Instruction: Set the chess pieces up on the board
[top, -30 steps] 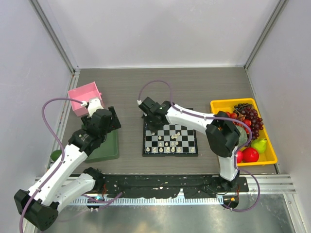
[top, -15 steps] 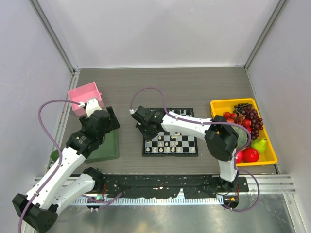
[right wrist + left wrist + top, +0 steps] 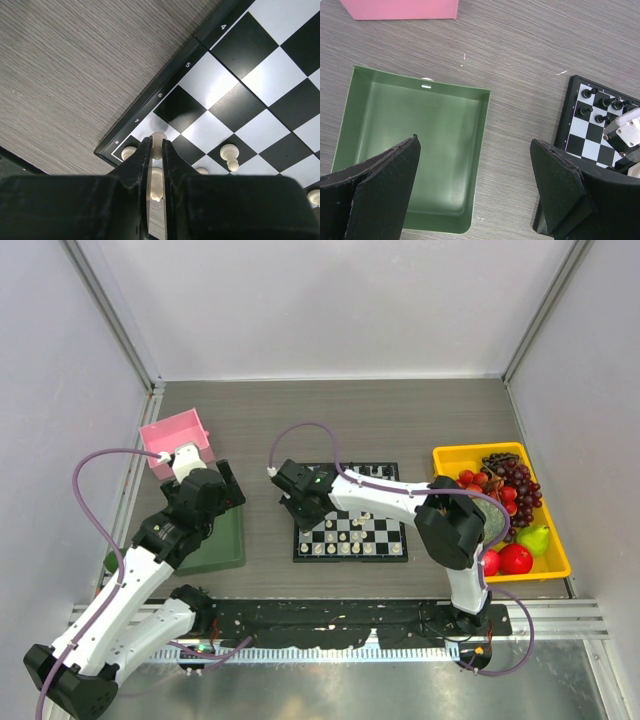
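Observation:
The board [image 3: 390, 530] lies at the table's middle, with cream-white chess pieces [image 3: 345, 540] along its near rows and black ones [image 3: 365, 472] at the far edge. My right gripper [image 3: 303, 508] hangs over the board's left edge. In the right wrist view it [image 3: 156, 146] is shut on a cream-white piece [image 3: 159, 138] just above the squares by the board's corner [image 3: 150, 107], next to another white piece [image 3: 129, 152]. My left gripper [image 3: 232, 490] [image 3: 475, 190] is open and holds nothing, above the green tray's right wall [image 3: 485, 130].
A pink box [image 3: 175, 440] stands behind the green tray [image 3: 222, 548]. A yellow tray [image 3: 475, 450] of fruit sits at the right. Black pieces [image 3: 590, 92] on the board's corner show at the right of the left wrist view.
My right gripper has moved a little toward the near side over the board's left edge, still shut. The left arm has shifted slightly.

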You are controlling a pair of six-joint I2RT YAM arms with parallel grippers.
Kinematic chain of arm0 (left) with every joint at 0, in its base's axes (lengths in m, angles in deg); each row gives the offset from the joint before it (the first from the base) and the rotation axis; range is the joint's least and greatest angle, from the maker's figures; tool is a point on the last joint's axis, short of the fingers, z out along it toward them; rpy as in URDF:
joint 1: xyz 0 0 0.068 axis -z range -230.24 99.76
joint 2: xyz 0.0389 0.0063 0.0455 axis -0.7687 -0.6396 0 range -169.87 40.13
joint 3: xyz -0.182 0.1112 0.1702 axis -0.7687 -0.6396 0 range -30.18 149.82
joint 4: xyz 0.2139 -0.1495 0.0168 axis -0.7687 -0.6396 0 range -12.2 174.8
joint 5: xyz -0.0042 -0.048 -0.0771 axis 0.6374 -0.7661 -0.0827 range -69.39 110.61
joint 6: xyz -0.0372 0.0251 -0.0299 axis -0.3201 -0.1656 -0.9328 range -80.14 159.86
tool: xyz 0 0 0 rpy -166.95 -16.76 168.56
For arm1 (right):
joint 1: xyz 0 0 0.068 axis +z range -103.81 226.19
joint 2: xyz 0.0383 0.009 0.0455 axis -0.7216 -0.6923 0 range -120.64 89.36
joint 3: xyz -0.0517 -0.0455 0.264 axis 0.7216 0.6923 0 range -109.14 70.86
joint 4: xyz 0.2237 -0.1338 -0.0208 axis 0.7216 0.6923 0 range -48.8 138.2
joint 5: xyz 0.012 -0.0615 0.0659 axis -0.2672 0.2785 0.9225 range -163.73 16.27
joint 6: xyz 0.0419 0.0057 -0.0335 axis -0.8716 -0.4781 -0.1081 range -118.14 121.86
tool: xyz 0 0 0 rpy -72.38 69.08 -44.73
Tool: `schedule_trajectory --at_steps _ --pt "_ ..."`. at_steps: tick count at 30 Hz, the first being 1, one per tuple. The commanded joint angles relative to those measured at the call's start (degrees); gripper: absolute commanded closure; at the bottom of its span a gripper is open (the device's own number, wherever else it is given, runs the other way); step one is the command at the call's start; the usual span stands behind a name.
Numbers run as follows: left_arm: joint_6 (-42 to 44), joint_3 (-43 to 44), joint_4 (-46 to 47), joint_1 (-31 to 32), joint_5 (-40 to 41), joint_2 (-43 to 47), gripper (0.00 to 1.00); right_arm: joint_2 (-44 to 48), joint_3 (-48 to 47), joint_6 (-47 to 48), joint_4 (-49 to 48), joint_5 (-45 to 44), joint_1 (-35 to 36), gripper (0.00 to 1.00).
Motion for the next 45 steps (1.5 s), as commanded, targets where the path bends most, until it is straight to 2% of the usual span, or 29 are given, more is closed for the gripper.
schedule_trajectory --at_steps 1,11,16,19,26,37,45 --pt "-0.98 -0.03 0.27 -0.28 1.86 0.78 0.00 -0.10 -0.49 -0.48 -1.25 0.88 0.34 0.89" --pt "-0.98 -0.47 0.62 -0.28 1.86 0.61 0.00 -0.98 -0.67 -0.39 -1.07 1.14 0.69 0.87" --pt "-0.99 -0.56 0.53 -0.28 1.94 0.61 0.00 -1.24 -0.75 -0.48 -0.90 1.05 0.78 0.78" --pt "-0.98 -0.47 0.62 -0.28 1.85 0.52 0.00 -1.07 -0.93 -0.57 -0.90 0.97 0.78 0.69" --pt "-0.98 -0.38 0.62 -0.28 1.94 0.70 0.00 1.47 -1.46 -0.13 -0.90 -0.17 0.78 0.61" --pt "-0.98 -0.56 0.62 -0.36 2.21 0.78 0.00 9.56 0.21 -0.39 -0.90 -6.06 -1.06 0.58" --pt "-0.98 -0.56 0.62 -0.36 2.38 0.78 0.00 9.66 4.69 -3.29 -0.98 -5.98 -5.28 0.59"
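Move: The right hand holds a white pawn just above its square, the second one out along the board's left edge. That square is 3 cm below the hand and about 1 cm back. The corner piece stands about 4 cm back and level sideways, the next back-row piece 4 cm back and 3 cm right. The nearest pawn in its row is 6 cm right and 1 cm back, another 6 cm right and 2 cm ahead. From the left hand, the square is some 20 cm right, 3 cm back and 17 cm below. The pawn, pinched between the right fingertips, is eased down about 1 cm and slightly back onto the edge square beside the corner piece. There the fingers part to just under half open and let go of it. The hand then lifts clear by some 6 cm, swinging forward and to the right over the board, its fingers tipping outward a little. ##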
